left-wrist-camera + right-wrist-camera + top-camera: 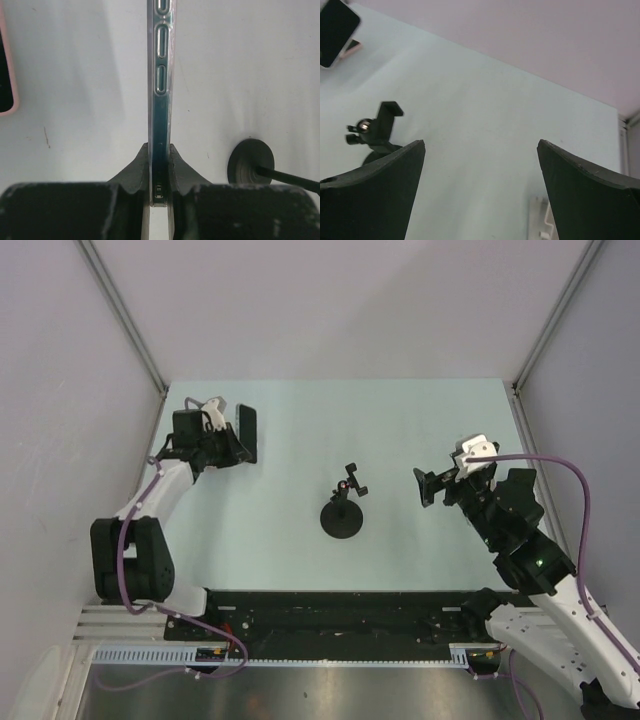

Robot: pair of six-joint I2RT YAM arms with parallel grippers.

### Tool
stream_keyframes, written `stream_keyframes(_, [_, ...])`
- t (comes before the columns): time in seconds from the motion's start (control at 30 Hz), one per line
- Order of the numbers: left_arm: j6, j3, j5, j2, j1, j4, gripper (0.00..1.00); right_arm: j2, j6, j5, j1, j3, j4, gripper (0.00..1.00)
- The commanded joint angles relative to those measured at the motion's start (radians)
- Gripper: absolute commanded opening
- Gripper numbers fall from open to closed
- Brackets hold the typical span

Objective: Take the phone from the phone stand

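The phone (246, 432) is a dark slab in a clear case, held off the table at the far left, well away from the stand. My left gripper (232, 447) is shut on its lower end. In the left wrist view the phone (161, 75) shows edge-on between the fingers of the gripper (160, 150). The black phone stand (343, 510) stands mid-table on a round base, its clamp (352, 480) empty. My right gripper (430, 486) is open and empty to the right of the stand. The right wrist view shows the stand (375, 132) left of the gripper (481, 145) and the phone (337, 30) far off.
A pink-edged dark object (5, 70) lies on the table left of the held phone; it also shows in the right wrist view (354, 46). The stand's base (250, 162) shows to the phone's right. Enclosure walls and metal posts (125, 315) bound the table.
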Motion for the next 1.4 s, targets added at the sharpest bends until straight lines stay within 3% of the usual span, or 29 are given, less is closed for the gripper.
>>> stream_keyframes(0.0, [-0.024, 0.131, 0.073, 0.107, 0.055, 0.013, 0.00, -0.042, -0.093, 0.174, -0.009, -0.069, 0.030, 1.00])
stream_keyframes(0.17, [-0.005, 0.223, 0.077, 0.242, 0.084, -0.010, 0.00, -0.128, -0.118, 0.208, -0.023, -0.224, 0.149, 1.00])
stream_keyframes(0.47, [0.024, 0.303, 0.077, 0.411, 0.116, -0.049, 0.01, -0.227, -0.122, 0.291, -0.052, -0.312, 0.245, 1.00])
stream_keyframes(1.0, [0.062, 0.326, 0.070, 0.506, 0.122, -0.063, 0.08, -0.239, -0.087, 0.226, -0.110, -0.344, 0.265, 0.98])
stream_keyframes(1.23, [0.068, 0.344, 0.123, 0.523, 0.124, -0.077, 0.01, -0.242, -0.086, 0.222, -0.112, -0.344, 0.267, 0.98])
stream_keyframes(1.33, [0.073, 0.347, 0.105, 0.522, 0.125, -0.082, 0.07, -0.239, -0.087, 0.222, -0.112, -0.344, 0.265, 0.98])
stream_keyframes(1.37, [0.075, 0.347, 0.099, 0.520, 0.124, -0.085, 0.17, -0.237, -0.087, 0.219, -0.112, -0.346, 0.265, 0.98])
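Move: The left hand holds the third phone edge-on by its near end. The bare table to the right of the two phones already laid down is about 13 cm ahead of it, 3 cm left and some 14 cm below. The nearer laid phone's middle lies about 14 cm ahead and 11 cm left, the outer phone 7 cm farther left. The emptied round-base stand is roughly 26 cm right and 12 cm back. From the right hand, that bare spot is about 27 cm ahead and 50 cm left. Still pinching the phone's near end between its pads, the left hand lowers it some 10 cm, also going forward about 6 cm and a little left, towards the table beside the nearer laid phone. The wrist tips down slightly, then the hand holds almost still with its grip kept. The empty right hand draws about 8 cm right and 5 cm down, away from the stand, turning clockwise and staying wide open. ##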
